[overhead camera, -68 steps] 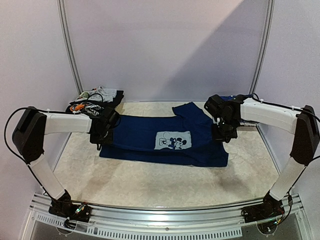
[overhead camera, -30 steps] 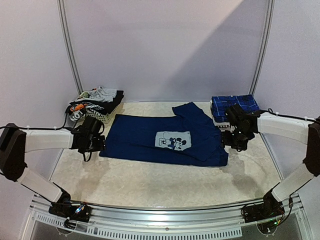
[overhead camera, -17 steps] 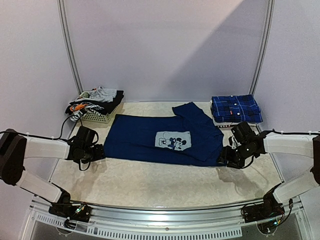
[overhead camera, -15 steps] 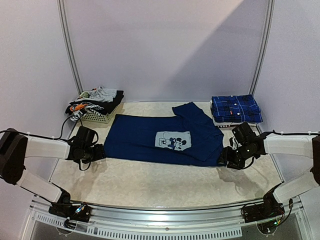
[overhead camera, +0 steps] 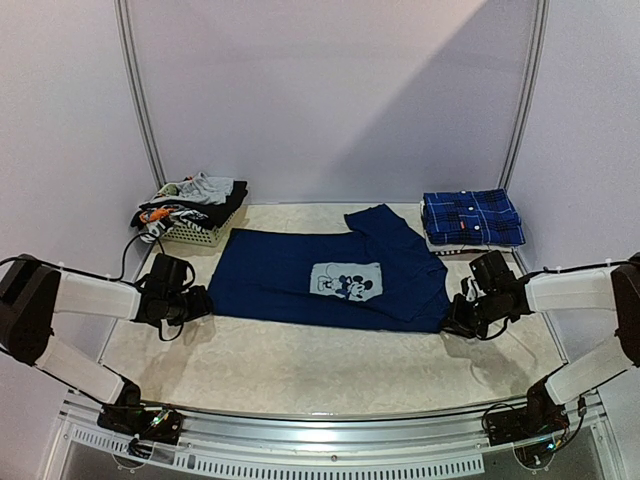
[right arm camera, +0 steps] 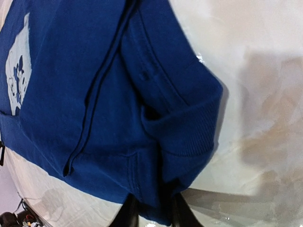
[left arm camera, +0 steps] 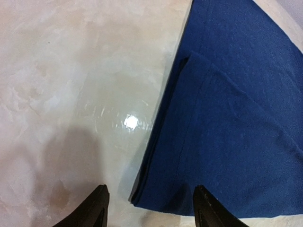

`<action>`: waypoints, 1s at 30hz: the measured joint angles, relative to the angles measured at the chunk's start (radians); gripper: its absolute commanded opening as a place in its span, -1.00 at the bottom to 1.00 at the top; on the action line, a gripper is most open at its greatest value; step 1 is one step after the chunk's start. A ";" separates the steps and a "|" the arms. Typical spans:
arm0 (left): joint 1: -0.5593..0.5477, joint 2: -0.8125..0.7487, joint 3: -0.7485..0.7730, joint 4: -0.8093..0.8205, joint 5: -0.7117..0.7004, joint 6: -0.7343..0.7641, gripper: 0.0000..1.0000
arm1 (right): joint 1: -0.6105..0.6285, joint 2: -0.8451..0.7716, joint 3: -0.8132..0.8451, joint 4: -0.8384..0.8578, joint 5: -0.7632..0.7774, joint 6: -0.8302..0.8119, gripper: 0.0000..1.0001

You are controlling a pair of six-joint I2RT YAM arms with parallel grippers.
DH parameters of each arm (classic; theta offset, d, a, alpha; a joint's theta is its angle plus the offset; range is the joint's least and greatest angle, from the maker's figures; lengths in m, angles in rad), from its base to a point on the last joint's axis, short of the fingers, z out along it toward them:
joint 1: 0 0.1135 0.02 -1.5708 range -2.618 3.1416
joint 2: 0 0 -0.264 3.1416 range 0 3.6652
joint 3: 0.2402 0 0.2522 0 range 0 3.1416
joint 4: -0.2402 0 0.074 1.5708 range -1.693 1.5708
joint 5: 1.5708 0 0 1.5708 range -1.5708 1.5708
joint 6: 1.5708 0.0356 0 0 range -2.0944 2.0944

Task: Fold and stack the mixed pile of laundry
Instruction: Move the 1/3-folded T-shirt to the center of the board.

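The navy T-shirt (overhead camera: pixel 290 278) with a pale cartoon print (overhead camera: pixel 346 280) lies spread flat mid-table, one sleeve folded over at the far right. My left gripper (overhead camera: pixel 200 300) is low at its near left corner. In the left wrist view the gripper (left arm camera: pixel 151 213) is open, and the shirt corner (left arm camera: pixel 156 198) lies between the fingers. My right gripper (overhead camera: pixel 455 322) is at the near right corner. In the right wrist view it (right arm camera: pixel 154 215) is shut on the bunched navy T-shirt hem (right arm camera: pixel 161 189). The folded blue-and-black plaid shirt (overhead camera: pixel 471 217) sits at the back right.
A small white slatted basket (overhead camera: pixel 196 235) at the back left holds grey, black and orange-white garments (overhead camera: pixel 190 198). Bare marbled tabletop (overhead camera: pixel 320 365) runs along the near side, in front of the shirt. Walls close in left, right and behind.
Both arms dropped from above the shirt to its near corners. The right arm moved off the plaid shirt, which now shows, and its jaws closed on the hem.
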 measured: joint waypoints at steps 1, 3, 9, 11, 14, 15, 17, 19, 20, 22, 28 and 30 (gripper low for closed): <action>0.002 0.005 0.000 0.009 0.002 -0.001 0.13 | -0.005 0.008 0.000 0.011 -0.006 -0.003 -0.76; 0.005 0.019 0.000 0.031 0.005 -0.007 0.03 | -0.009 0.020 0.000 0.027 -0.015 -0.009 -0.89; 0.010 0.080 0.010 0.114 0.014 -0.022 -0.50 | -0.013 0.032 0.000 0.038 -0.021 -0.027 -1.00; 0.011 0.090 0.010 0.134 0.023 -0.036 -0.83 | -0.013 0.032 0.002 0.034 -0.019 -0.032 -1.00; 0.013 0.100 0.006 0.142 0.045 -0.038 -1.00 | -0.013 0.032 0.012 0.016 -0.014 -0.043 -1.00; 0.013 0.100 0.005 0.146 0.050 -0.040 -1.00 | -0.013 0.032 0.018 0.005 -0.012 -0.046 -1.00; 0.013 0.100 0.006 0.146 0.058 -0.039 -1.00 | -0.013 0.032 0.041 -0.034 -0.006 -0.054 -1.00; 0.013 0.098 0.018 0.122 0.060 -0.038 -1.00 | -0.013 0.037 0.093 -0.096 0.005 -0.063 -1.00; 0.013 0.097 0.029 0.104 0.060 -0.037 -1.00 | -0.013 0.042 0.130 -0.130 0.008 -0.069 -1.00; 0.012 0.084 0.072 0.037 0.055 -0.029 -1.00 | -0.013 0.061 0.235 -0.200 0.017 -0.085 -1.00; 0.007 -0.084 0.256 -0.159 0.016 0.005 -1.00 | -0.013 0.081 0.585 -0.367 0.053 -0.151 -1.00; 0.006 -0.164 0.294 -0.200 -0.014 0.011 -1.00 | -0.014 0.060 0.632 -0.393 0.064 -0.171 -1.00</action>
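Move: The T-shirt's near left corner lies just in front of the left hand's open fingers, about 1 cm ahead, 1 cm right and 1 cm below; the laundry basket stands roughly 22 cm ahead and 8 cm left of that hand. Its near right corner is already between the right hand's half-closed fingers, under 1 cm lower, with the plaid stack some 28 cm ahead and 12 cm right of the right hand. The T-shirt's middle is about 7 cm ahead and 29 cm right of the left hand. The left hand eases about 2 cm forward and slightly down over the near left corner and shuts on it, while the right hand, almost in place, finishes closing and pinches the near right corner. Then both lift together with their grips kept, the left some 14 cm up and a few centimetres forward, the right about 16 cm up and 9 cm forward towards the plaid stack, each wrist tipping its fingers up by about 15 degrees. ##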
